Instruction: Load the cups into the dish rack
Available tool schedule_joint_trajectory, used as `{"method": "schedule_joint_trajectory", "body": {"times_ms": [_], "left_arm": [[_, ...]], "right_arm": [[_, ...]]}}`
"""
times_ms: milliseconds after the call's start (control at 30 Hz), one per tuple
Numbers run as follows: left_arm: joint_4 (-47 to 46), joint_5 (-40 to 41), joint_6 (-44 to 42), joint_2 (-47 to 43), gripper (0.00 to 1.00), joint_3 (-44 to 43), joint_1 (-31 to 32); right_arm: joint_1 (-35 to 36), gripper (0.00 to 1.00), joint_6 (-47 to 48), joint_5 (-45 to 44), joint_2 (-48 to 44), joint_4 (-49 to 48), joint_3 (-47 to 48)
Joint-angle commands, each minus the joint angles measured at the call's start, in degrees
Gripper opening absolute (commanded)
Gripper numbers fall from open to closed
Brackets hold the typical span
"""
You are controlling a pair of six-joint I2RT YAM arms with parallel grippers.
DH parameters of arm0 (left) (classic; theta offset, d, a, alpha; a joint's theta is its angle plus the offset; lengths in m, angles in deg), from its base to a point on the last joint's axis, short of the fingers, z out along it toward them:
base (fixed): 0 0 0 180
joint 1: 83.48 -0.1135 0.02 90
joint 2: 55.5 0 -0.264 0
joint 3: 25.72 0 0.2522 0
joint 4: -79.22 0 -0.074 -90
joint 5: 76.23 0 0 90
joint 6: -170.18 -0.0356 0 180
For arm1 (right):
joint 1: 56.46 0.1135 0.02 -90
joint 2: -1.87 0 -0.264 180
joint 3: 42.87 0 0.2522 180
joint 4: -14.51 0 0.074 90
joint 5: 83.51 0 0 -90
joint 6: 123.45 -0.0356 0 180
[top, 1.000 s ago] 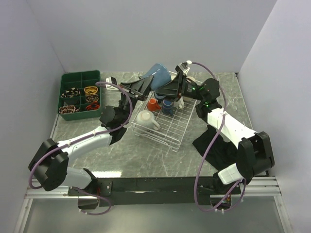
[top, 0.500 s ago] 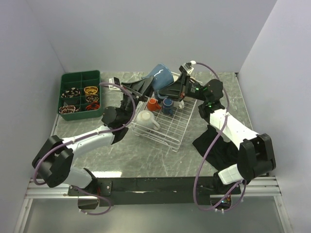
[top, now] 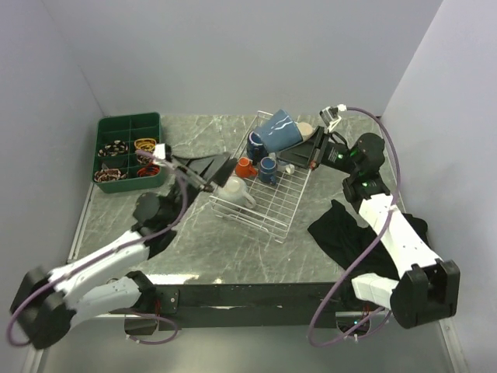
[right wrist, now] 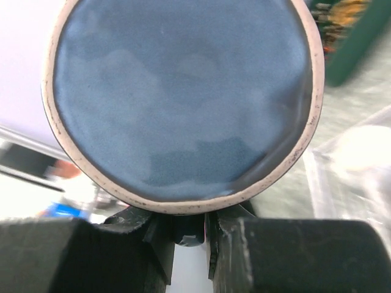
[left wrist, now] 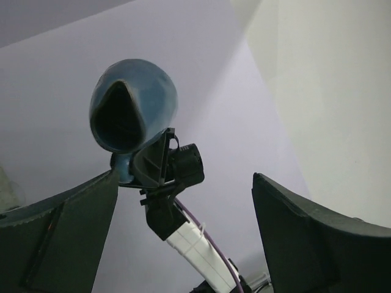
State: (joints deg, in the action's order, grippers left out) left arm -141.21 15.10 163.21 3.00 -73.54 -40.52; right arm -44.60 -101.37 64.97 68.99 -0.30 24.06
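My right gripper (top: 295, 148) is shut on the handle of a big blue mug (top: 279, 130) and holds it tilted in the air over the far side of the white wire dish rack (top: 273, 211). In the right wrist view the mug's base (right wrist: 183, 91) fills the frame, with the handle pinched between the fingers (right wrist: 229, 244). The rack holds a white mug (top: 234, 190), an orange cup (top: 245, 166), a navy cup (top: 269, 167) and a dark blue cup (top: 255, 144). My left gripper (top: 216, 166) is open and empty, left of the rack. Its wrist view looks up at the blue mug (left wrist: 131, 113).
A dark green compartment tray (top: 124, 124) with small items stands at the far left. A black cloth (top: 342, 233) lies right of the rack. A beige cup (top: 306, 128) shows behind the right gripper. Grey walls close in the back and both sides.
My right gripper has carried the blue mug to the right, over the rack's far side. My left gripper has drawn back leftward and down, away from the mug.
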Motion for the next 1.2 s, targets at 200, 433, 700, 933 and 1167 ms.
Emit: {"method": "schedule_joint_trajectory", "body": {"times_ms": [200, 433, 700, 933, 1167], "left_arm": [[48.6, 9.7, -23.2, -32.2, 0.99, 2.1, 0.1], [72.1, 16.6, -25.4, -54.2, 0.96, 1.6, 0.1], [88.2, 18.5, -23.3, -65.2, 0.96, -0.4, 0.1], [87.1, 18.1, -27.6, -63.3, 0.96, -1.3, 0.1], [87.1, 17.7, -28.3, -62.4, 0.96, -0.4, 0.1]], "right_arm": [[0.3, 0.0, 51.6, 2.7, -7.3, 28.0, 0.5], [1.9, 0.0, 80.5, 3.4, -2.2, 44.7, 4.9], [3.7, 0.0, 102.5, 4.0, 5.9, 57.7, 11.4], [4.0, 0.0, 107.5, -1.8, 8.7, 58.2, 10.2], [4.8, 0.0, 111.0, -8.9, 9.7, 55.7, 8.0]]}}
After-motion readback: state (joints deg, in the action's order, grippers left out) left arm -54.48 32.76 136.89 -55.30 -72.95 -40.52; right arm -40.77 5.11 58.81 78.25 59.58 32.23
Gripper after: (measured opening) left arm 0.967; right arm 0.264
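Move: The right hand, still holding the big blue cup on its side high over the rack, has the rack's empty near-right part about 7 cm ahead, 7 cm to its left and some 31 cm below. Around that gap stand the small blue mug, 16 cm ahead and 9 cm left of the hand, and the big white mug, 10 cm ahead and 22 cm left. From the left hand, already open and clear, the gap lies some 10 cm ahead and 24 cm right. Keeping its pinch on the big blue cup, the right hand lowers it about 18 cm towards the rack's empty near-right part, rolling some 65 degrees so the cup's wide base swings upward, the fingers ending tipped a little down and left. The left hand, open and empty, backs away left and back from cup and rack, then sinks and stops. ##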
